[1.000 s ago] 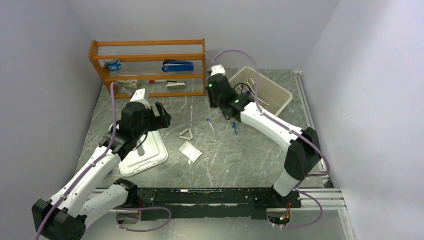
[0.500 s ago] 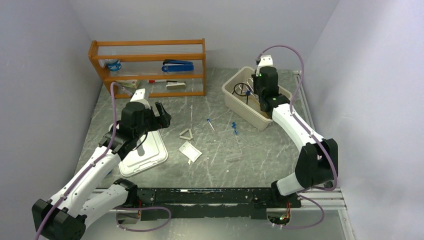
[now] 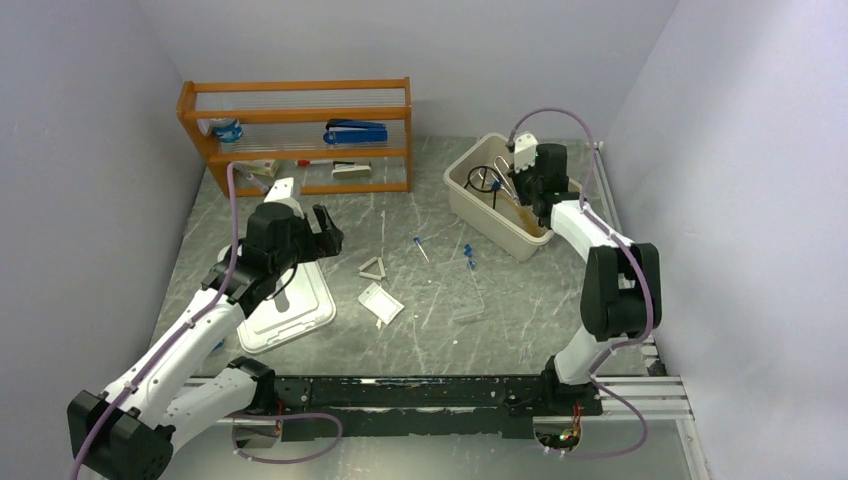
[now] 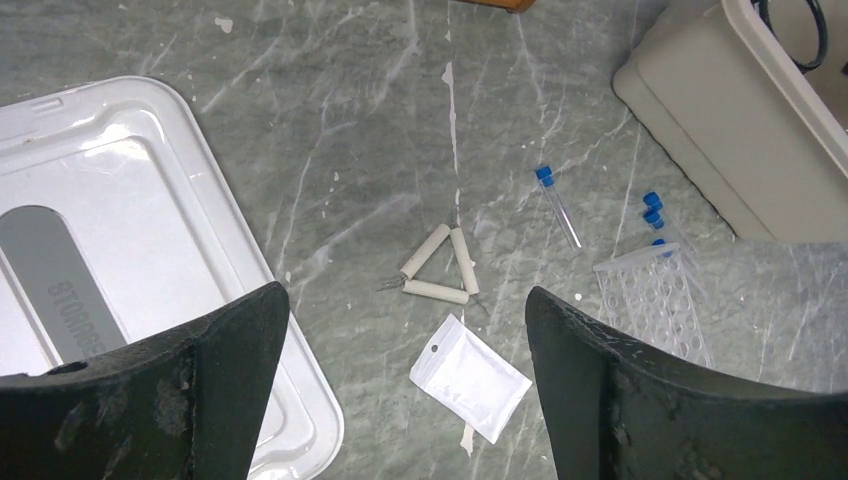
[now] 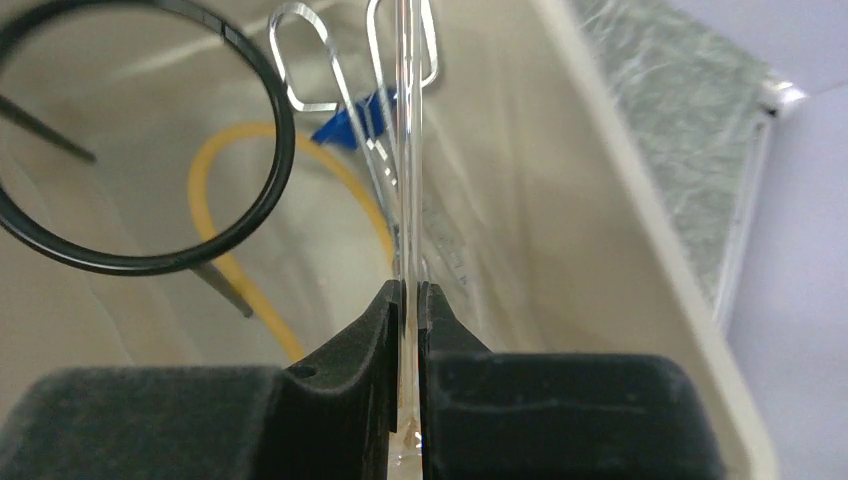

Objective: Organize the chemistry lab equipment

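Observation:
My right gripper (image 5: 410,290) is shut on a thin clear tube (image 5: 408,150) and holds it inside the beige bin (image 5: 620,170). The bin holds a black wire ring (image 5: 283,140), metal tongs (image 5: 348,100) and amber tubing (image 5: 250,128). In the top view the right gripper (image 3: 524,188) is over the bin (image 3: 480,215). My left gripper (image 4: 405,300) is open and empty above a white packet (image 4: 470,378) and the triangle (image 4: 440,265). A blue-capped tube (image 4: 558,205), more capped tubes (image 4: 653,208) and a clear rack (image 4: 655,310) lie on the table.
A white lid (image 3: 285,305) lies under my left arm. The orange shelf (image 3: 300,130) with a blue stapler (image 3: 355,132) stands at the back left. Walls close in on the left, back and right sides.
My right arm has swung from the table's middle, near the blue-capped tubes, over to the bin at the right and lowered into it. My left arm has stayed still.

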Robot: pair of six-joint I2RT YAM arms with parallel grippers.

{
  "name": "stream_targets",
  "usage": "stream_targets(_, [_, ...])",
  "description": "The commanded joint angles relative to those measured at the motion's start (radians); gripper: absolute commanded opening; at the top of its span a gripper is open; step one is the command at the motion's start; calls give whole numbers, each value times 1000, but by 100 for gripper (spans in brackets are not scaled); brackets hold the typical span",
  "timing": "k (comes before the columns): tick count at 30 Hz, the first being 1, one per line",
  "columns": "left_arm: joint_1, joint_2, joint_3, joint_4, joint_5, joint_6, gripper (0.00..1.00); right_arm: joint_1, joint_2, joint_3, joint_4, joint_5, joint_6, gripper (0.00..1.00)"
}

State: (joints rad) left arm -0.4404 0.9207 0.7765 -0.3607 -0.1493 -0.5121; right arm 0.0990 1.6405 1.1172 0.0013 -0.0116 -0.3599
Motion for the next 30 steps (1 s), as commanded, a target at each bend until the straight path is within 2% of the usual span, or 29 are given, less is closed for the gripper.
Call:
stream_targets(1, [-1,15,8,12,-8,7,91,-24,77,68,-106,-114,-140,0])
stream_targets(5, [-1,26,7,15,-4,6,91,-24,108,93,-133,-126,-172,0])
stream_targets(17, [-1,61,17,30,4,9,91,-22,176,91,-83,8,-218,0])
stream_targets(30, [-1,67,14,33,0,7,91,-22,212,122,-80,-10,-190,0])
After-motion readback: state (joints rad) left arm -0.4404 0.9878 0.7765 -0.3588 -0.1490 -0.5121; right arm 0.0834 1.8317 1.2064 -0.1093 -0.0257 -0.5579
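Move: The right gripper already pinches a clear glass rod over the beige bin; the bin's middle lies about 3 cm left, 1 cm back and some 8 cm below. Inside, the black ring stand is around 9 cm left and 2 cm farther out, 5 cm lower, and the metal tongs are 1 cm left, level fore and aft, about 10 cm down. From the left gripper, the bin's middle is roughly 39 cm right, 15 cm ahead and 13 cm lower. Lower the right gripper with the glass rod down into the bin, beside the black ring, about 5 cm in a quick drop and then slower to some 7.5 cm. Tip the fingers down and roll the hand's left side down, roughly 10 degrees each. Keep the rod pinched and ease up about 1 cm at the end. Sink the empty, open left gripper about 2 cm over the table. ##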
